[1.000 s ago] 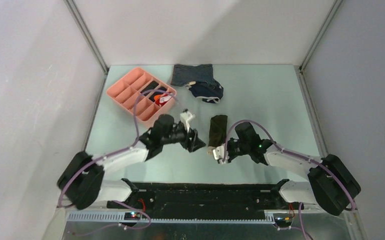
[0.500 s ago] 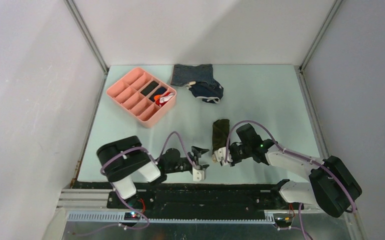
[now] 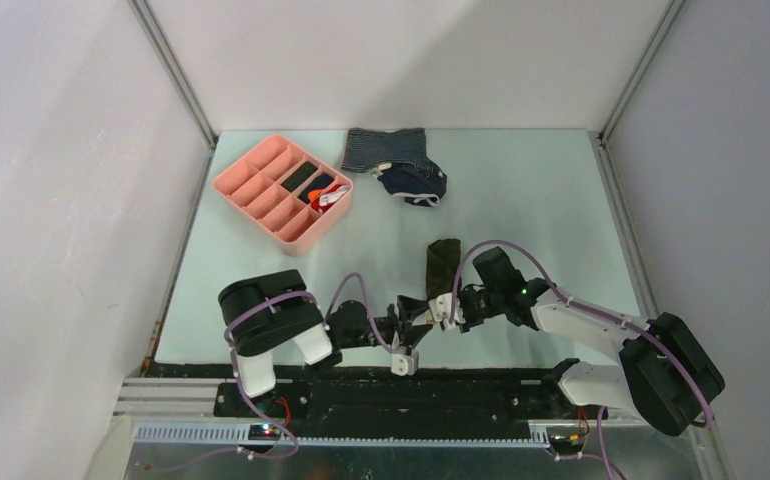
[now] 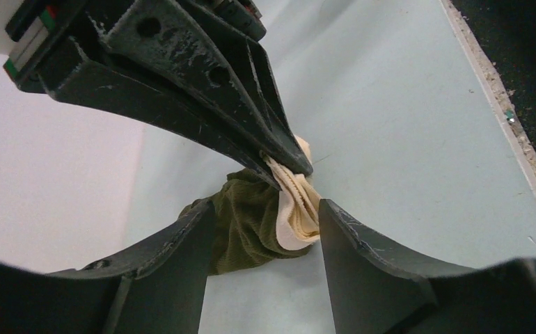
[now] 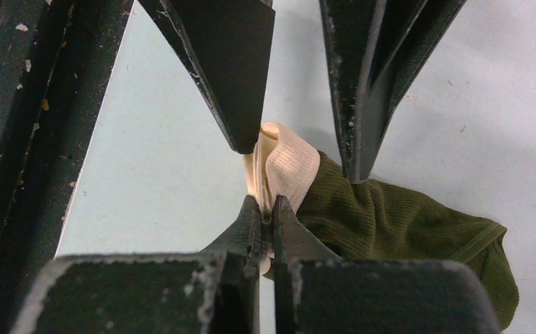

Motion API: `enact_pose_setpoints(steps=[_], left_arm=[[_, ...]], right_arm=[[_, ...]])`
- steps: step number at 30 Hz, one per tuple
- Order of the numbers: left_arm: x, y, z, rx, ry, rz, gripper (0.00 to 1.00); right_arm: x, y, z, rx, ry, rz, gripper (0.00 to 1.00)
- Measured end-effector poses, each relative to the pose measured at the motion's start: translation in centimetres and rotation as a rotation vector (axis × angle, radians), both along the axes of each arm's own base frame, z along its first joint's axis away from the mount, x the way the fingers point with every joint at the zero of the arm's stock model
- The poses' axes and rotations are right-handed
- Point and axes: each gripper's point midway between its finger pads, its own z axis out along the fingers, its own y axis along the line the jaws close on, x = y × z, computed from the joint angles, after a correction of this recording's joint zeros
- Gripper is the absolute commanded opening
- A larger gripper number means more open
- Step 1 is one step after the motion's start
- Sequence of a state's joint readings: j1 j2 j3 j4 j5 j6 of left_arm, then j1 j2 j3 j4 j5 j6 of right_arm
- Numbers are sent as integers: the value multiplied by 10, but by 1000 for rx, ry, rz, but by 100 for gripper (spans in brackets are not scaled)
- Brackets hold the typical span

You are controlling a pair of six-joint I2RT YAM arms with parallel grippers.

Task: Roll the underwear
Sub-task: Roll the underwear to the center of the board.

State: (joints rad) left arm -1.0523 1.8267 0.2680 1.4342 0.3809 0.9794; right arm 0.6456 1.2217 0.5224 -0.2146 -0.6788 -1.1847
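Observation:
The underwear (image 3: 442, 262) is a dark olive-green strip lying lengthwise on the table, with a cream band at its near end. My right gripper (image 3: 448, 312) is shut on that cream band (image 5: 282, 163), its tips (image 5: 266, 207) pinched together on the fabric. My left gripper (image 3: 423, 320) faces it from the left, open. Its two fingers (image 4: 161, 278) straddle the bunched near end of the underwear (image 4: 244, 223), with olive cloth and cream band between them. The right gripper's tips meet the cream fold just above that gap.
A pink compartment tray (image 3: 261, 185) holding small items stands at the back left. A blue-grey striped garment (image 3: 386, 148) and a navy white-trimmed garment (image 3: 416, 185) lie at the back centre. The black front rail (image 3: 411, 385) runs just in front of both grippers.
The left arm swung back from mid-table to the near edge, then right to the underwear's near end, its jaws narrowing a little. The right gripper kept hold and drew the cloth slightly nearer.

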Motion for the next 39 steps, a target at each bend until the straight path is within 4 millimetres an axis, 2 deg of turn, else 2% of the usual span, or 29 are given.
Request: enact_pose_setpoints(steps=[6,16,22,26,29,32,34,35,38,39], left_arm=[[-6,-2,-2,3,7,-33,67],[-5,-6,-21,46,35,-40,59],[-4,-6,-25,58,46,-25,36],[4,-15,-23,51,69,1,23],[8,-20,-26,58,99,17,6],[8,-20,-29,67,118,25,0],[8,-20,-30,69,125,27,0],[8,-20,-30,69,126,28,0],[8,-20,-31,73,139,31,0],[7,-19,-33,80,148,32,0]], right_arm=[[-1,0,1,0,4,-2,0],[-3,-2,3,2,7,-2,0],[-6,-3,3,1,19,1,0],[-6,-4,3,-1,17,-2,0],[-4,-7,2,-11,13,-13,1],[-3,-9,1,-23,13,-21,17],[-3,-9,0,-26,15,-26,30],[-3,-10,0,-27,17,-32,41],[1,-10,5,-20,15,-72,54],[4,-10,9,-15,6,-88,62]])
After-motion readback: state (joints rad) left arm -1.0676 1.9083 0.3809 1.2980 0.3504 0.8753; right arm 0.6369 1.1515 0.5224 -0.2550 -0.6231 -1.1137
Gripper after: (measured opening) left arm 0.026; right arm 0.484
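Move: The underwear's cream end, still pinched in the right fingers, lies about 2 cm to the left hand's right, 1 cm back and 3 cm below, between and just beyond its open fingers. From the left hand, the middle of the green body is about 10 cm ahead, 3 cm right and 5 cm lower; the table's near edge is some 10 cm straight back, the navy clothes about 33 cm ahead and 8 cm left. For the right hand, the cream end is at its fingertips. The left hand, pointing right towards the right gripper with its fingers open, eases back slightly, sinks about 3 cm in all and slips some 2 cm to the right, tipping about 10 degrees as it shuts on the folded cream end below the right fingertips. The right hand keeps its pinch nearly in place until the left has all but closed, then opens to about half, having shifted some 1 cm right, and begins to rise by about 1 cm. ##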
